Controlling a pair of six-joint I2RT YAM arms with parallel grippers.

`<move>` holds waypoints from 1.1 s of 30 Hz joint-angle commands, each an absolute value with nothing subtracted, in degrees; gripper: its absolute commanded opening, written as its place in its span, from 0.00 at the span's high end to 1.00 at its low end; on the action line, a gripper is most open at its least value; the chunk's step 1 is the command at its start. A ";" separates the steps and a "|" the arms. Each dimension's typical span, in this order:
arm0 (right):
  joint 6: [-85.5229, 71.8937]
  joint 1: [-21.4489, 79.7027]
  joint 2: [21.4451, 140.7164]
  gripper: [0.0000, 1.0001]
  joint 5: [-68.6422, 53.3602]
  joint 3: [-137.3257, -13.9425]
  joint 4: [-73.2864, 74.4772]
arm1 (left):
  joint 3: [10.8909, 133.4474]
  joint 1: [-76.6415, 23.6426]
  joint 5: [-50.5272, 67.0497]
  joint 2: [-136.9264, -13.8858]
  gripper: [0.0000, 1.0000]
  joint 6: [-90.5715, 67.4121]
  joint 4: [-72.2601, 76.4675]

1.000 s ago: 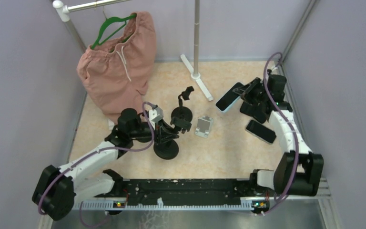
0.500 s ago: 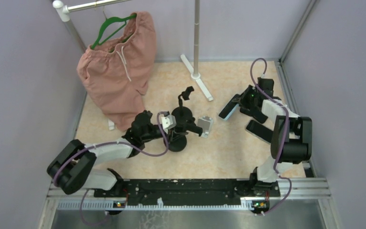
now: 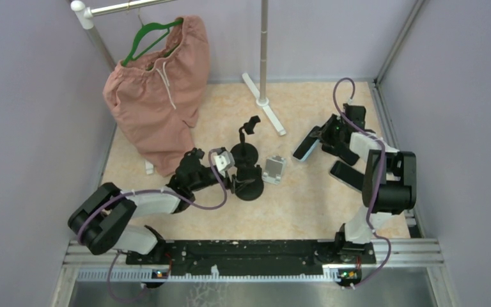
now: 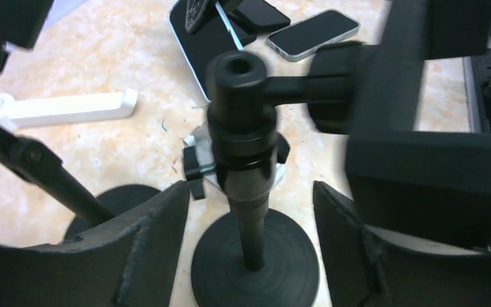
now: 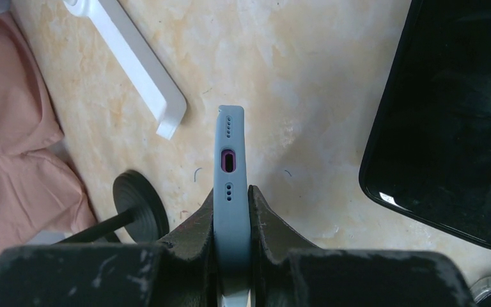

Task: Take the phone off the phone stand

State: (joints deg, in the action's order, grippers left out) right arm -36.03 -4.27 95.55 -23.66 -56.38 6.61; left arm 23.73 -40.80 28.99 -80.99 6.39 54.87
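The black phone stand (image 3: 250, 187) rests on its round base (image 4: 256, 263) near the table's middle, with no phone on it. My left gripper (image 3: 235, 178) is open, and its fingers (image 4: 156, 240) flank the stand's pole (image 4: 248, 192) without touching it. The phone (image 3: 306, 143), in a blue-grey case, is held on edge above the table to the right of the stand. My right gripper (image 5: 231, 208) is shut on the phone (image 5: 231, 160), whose port end faces the wrist.
A second black stand (image 3: 245, 152) with a raised arm stands just behind the first. A small silver clamp (image 3: 273, 169) lies to its right. A black phone (image 3: 350, 176) lies flat beside the right arm. Pink shorts (image 3: 156, 96) hang at back left, by a white rack foot (image 3: 265, 110).
My left gripper has carried the stand to the right, set it down and opened off its pole. The right arm swung in and lowered the phone a little, still gripping it.
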 commanded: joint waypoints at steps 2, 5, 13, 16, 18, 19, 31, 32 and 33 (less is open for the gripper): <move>-34.81 -4.48 97.43 1.00 -27.73 -61.06 1.11 | 19.62 -41.22 27.76 -75.63 0.02 5.16 55.08; -34.66 -4.48 99.67 1.00 -29.42 -62.39 0.44 | 18.83 -41.22 28.57 -72.50 0.01 4.02 54.13; -28.68 -4.83 109.47 1.00 -30.35 -73.70 6.77 | 22.26 -39.77 31.01 -62.08 0.01 6.47 35.62; -26.51 -4.83 111.39 0.89 -28.01 -76.15 9.28 | 26.03 -36.70 34.35 -60.20 0.01 5.27 28.19; -25.89 -4.83 111.97 0.71 -26.16 -76.29 9.88 | 29.07 -33.66 37.80 -59.95 0.01 3.79 23.53; -25.61 -4.83 112.07 0.66 -25.88 -76.16 10.11 | 31.27 -32.12 39.58 -60.03 0.01 3.09 21.76; -26.69 -4.07 104.41 0.38 -18.61 -70.94 10.00 | 41.66 -26.85 53.00 -57.20 0.01 1.82 6.38; -26.84 -4.05 103.23 0.35 -18.29 -70.74 10.40 | 43.21 -26.82 54.06 -57.54 0.01 3.62 3.34; -26.89 -4.04 102.06 0.32 -17.94 -70.65 10.97 | 44.81 -26.84 55.09 -58.06 0.01 6.13 -0.33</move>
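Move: The right hand grips the pale blue phone; its spot on the bare table lies about 5 cm left, 1 cm back and 8 cm below. Two overlapping black phones lie some 5 cm back and 6 cm right, the white phone stand 12 cm back and 16 cm left. The left hand's black phone stand centres about 3 cm to its right, level fore-and-aft, 5 cm lower; another black stand is 9 cm ahead, 1 cm right. Right hand lays the phone down, reaching 5 cm forward, and opens; left opens wider, rising 10 cm and leftward. ##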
